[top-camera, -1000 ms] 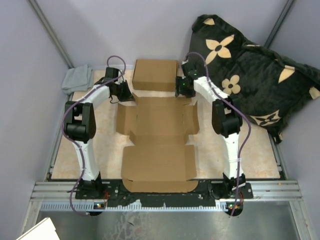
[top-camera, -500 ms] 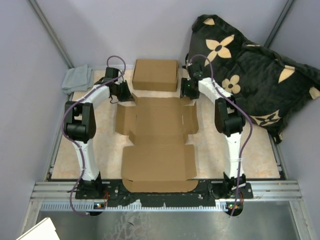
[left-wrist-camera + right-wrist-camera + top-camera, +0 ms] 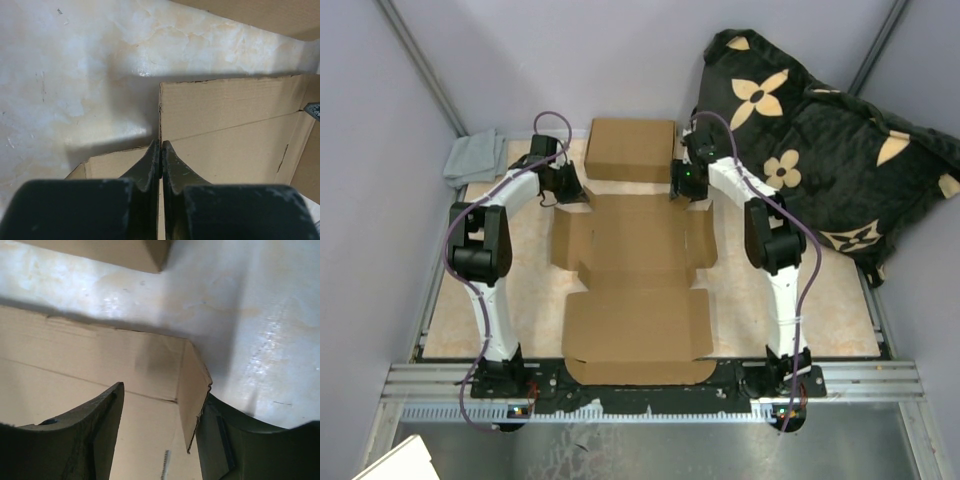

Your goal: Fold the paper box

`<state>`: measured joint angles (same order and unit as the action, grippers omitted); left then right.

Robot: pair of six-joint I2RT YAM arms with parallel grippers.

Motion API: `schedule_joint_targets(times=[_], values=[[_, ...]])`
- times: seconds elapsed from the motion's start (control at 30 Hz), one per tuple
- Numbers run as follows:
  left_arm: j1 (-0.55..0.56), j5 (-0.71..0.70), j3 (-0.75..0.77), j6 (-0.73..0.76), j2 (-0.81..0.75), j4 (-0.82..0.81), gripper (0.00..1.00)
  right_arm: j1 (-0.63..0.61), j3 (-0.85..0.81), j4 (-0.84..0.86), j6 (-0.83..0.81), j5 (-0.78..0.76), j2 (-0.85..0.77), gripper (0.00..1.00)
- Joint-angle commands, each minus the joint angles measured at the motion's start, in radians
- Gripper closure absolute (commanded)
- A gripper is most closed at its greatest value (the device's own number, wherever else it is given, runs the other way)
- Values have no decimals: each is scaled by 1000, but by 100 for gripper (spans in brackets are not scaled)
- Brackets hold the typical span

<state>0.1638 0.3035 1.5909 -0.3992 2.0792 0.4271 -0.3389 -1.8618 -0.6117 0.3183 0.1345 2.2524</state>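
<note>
The paper box (image 3: 635,290) lies unfolded as a flat brown cardboard blank in the middle of the table. My left gripper (image 3: 572,192) is at its far left corner. In the left wrist view that gripper (image 3: 160,145) is shut on the thin edge of a raised flap (image 3: 225,110). My right gripper (image 3: 688,190) is at the far right corner. In the right wrist view it (image 3: 162,395) stands open, with a small upturned flap (image 3: 192,390) between the jaws, close against the right finger (image 3: 235,440).
A closed brown cardboard box (image 3: 631,150) stands just behind the blank, between the two grippers. A grey cloth (image 3: 475,157) lies at the back left. A black cushion with tan flowers (image 3: 820,140) leans at the back right.
My right gripper swung slightly right, then came back left onto the far right flap, its jaws narrowing a little. The left arm has held still.
</note>
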Motion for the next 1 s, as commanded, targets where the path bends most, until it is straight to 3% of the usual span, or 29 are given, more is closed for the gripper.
schedule_joint_targets(times=[0.0, 0.3, 0.97], values=[[9, 21, 55, 4, -9, 11, 93, -33, -108, -1, -22, 18, -23, 44], [32, 43, 112, 7, 39, 28, 75, -63, -174, -34, -28, 6, 39, 43], [42, 62, 180, -12, 200, 80, 73, -63, -220, -75, -36, 46, 169, 42]])
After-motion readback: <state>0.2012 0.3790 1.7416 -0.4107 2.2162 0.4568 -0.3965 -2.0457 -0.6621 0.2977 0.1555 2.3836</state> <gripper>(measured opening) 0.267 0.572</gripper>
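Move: The left corner tab of the far flap stands pinched in my left fingertips, its middle about 1 cm below them. The right corner tab stands between my open right fingers, about 1 cm right and 1 cm below their midpoint. The finished box lies about 11 cm ahead and 10 cm right of my left hand. The blank's left side flap is some 10 cm back and 3 cm left of that hand; its right side flap is about 10 cm back and 3 cm right of my right hand. With the right finger behind its tab, I sweep my right hand about 4 cm left, rising over the fold, then drop some 3 cm to press the tab onto the far flap, fingers still apart. My left hand lets go of its tab, opening partway as it lifts 2 cm and arcs about 3.5 cm right, then comes down onto the tab's inner edge, easing slightly forward. ##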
